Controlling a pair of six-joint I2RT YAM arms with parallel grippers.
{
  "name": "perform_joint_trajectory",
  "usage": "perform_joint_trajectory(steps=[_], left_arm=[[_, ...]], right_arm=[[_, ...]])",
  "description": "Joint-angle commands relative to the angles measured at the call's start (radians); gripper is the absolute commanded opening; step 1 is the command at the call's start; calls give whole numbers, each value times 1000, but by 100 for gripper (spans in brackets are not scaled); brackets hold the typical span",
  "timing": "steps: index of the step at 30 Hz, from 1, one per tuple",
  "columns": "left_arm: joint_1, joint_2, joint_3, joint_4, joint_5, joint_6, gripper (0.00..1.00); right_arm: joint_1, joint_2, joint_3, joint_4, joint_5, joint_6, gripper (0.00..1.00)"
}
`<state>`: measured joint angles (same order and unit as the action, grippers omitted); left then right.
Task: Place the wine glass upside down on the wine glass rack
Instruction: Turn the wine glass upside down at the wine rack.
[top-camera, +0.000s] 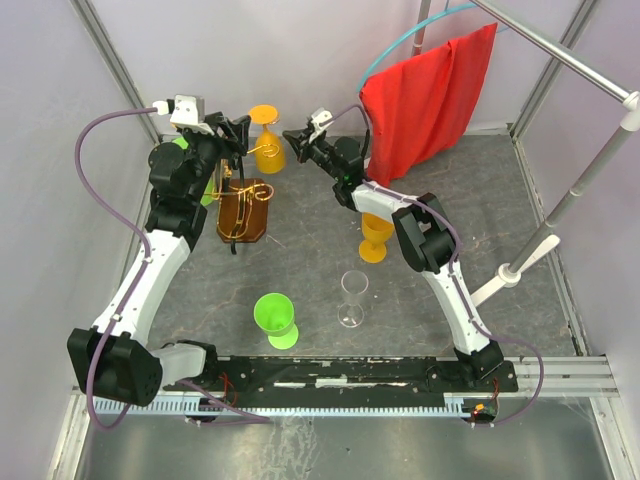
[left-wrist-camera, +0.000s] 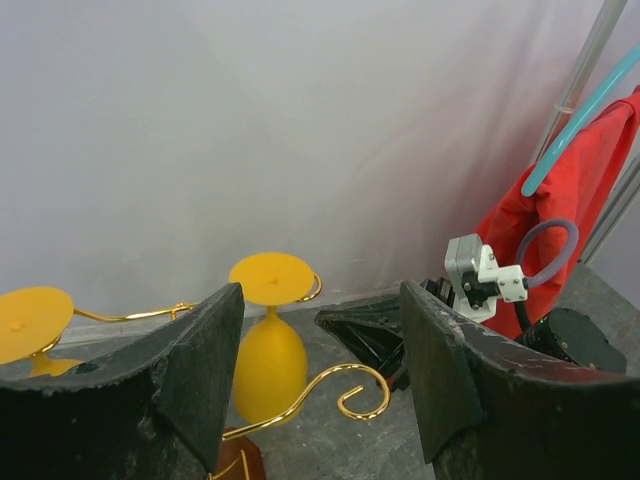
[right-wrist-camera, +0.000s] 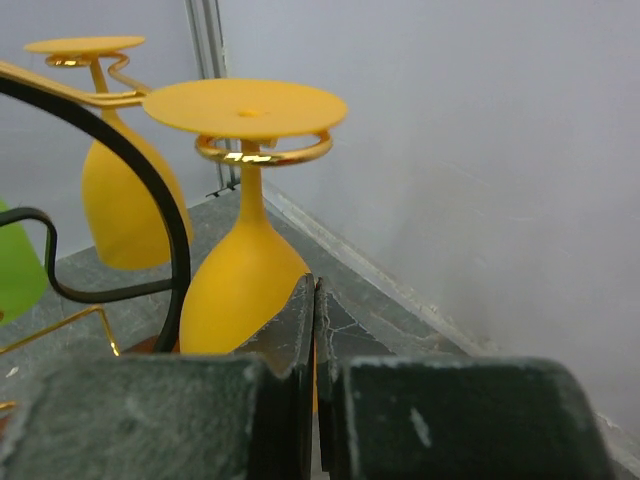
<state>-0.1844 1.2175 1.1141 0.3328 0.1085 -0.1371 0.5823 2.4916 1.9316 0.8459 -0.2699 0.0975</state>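
Observation:
A yellow wine glass (top-camera: 267, 143) hangs upside down at the back of the wine glass rack (top-camera: 243, 212), its foot resting on a copper ring. In the right wrist view that glass (right-wrist-camera: 240, 280) fills the middle and a second yellow glass (right-wrist-camera: 118, 200) hangs behind it. My right gripper (right-wrist-camera: 315, 288) is shut, empty, with its tips just in front of the bowl. My left gripper (left-wrist-camera: 320, 345) is open above a curled copper arm (left-wrist-camera: 345, 385), with the hanging glass (left-wrist-camera: 266, 365) beyond it. From above, the left gripper (top-camera: 240, 128) and right gripper (top-camera: 291, 134) flank the glass.
Another yellow glass (top-camera: 375, 240) stands on the table under my right arm. A clear glass (top-camera: 352, 297) and a green glass (top-camera: 275, 318) stand nearer the front. A red cloth (top-camera: 430, 95) hangs at the back right beside a white pole (top-camera: 570, 200).

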Motion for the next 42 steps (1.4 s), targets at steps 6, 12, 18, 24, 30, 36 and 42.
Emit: perform_joint_trajectory(steps=[6, 12, 18, 24, 30, 36, 42], left_arm=[[5, -43, -17, 66, 11, -30, 70], [7, -49, -23, 55, -2, -26, 72], [9, 6, 102, -145, -99, -28, 74], [13, 98, 260, -281, -114, -90, 91], [14, 229, 456, -462, -100, -151, 99], [18, 449, 722, -775, -85, -115, 99], [22, 607, 903, -908, -222, -38, 99]], right_arm=[[16, -167, -139, 85, -20, -70, 1], [11, -227, -216, 97, 8, -72, 10], [7, -312, -293, 71, 84, -83, 39], [2, -427, -375, 10, 188, -104, 77], [-2, -570, -432, -150, 282, -130, 100], [-4, -694, -457, -370, 347, -154, 100], [-10, -825, -557, -426, 388, -189, 100]])
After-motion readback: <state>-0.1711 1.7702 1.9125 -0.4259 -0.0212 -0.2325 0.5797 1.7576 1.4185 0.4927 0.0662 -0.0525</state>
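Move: The orange glass just hung on the rack lies about 4 cm left of the right fingertips, 1 cm farther out and about level; from the left hand it is some 15 cm ahead, 1 cm right and 18 cm below. Another hung orange glass sits roughly 10 cm ahead of the left hand, 13 cm to its left and as low. From the right hand, the rack's wooden base is some 14 cm back and 8 cm left, down on the table; the standing orange glass is about 23 cm back, 21 cm right and 15 cm down. The right hand, already off the hung glass with its fingers shut, eases back and then draws away to the right and up (about 13 cm right, 12 cm up and 8 cm back overall), opening wide and turning some 20 degrees clockwise. The left hand holds nearly still at first, then reaches about 11 cm forward over the rack towards that same glass, sinking some 5 cm late on as it tips down about 30 degrees and its half-open fingers spread fully, ending still above the glass foot with no touch to be seen. ##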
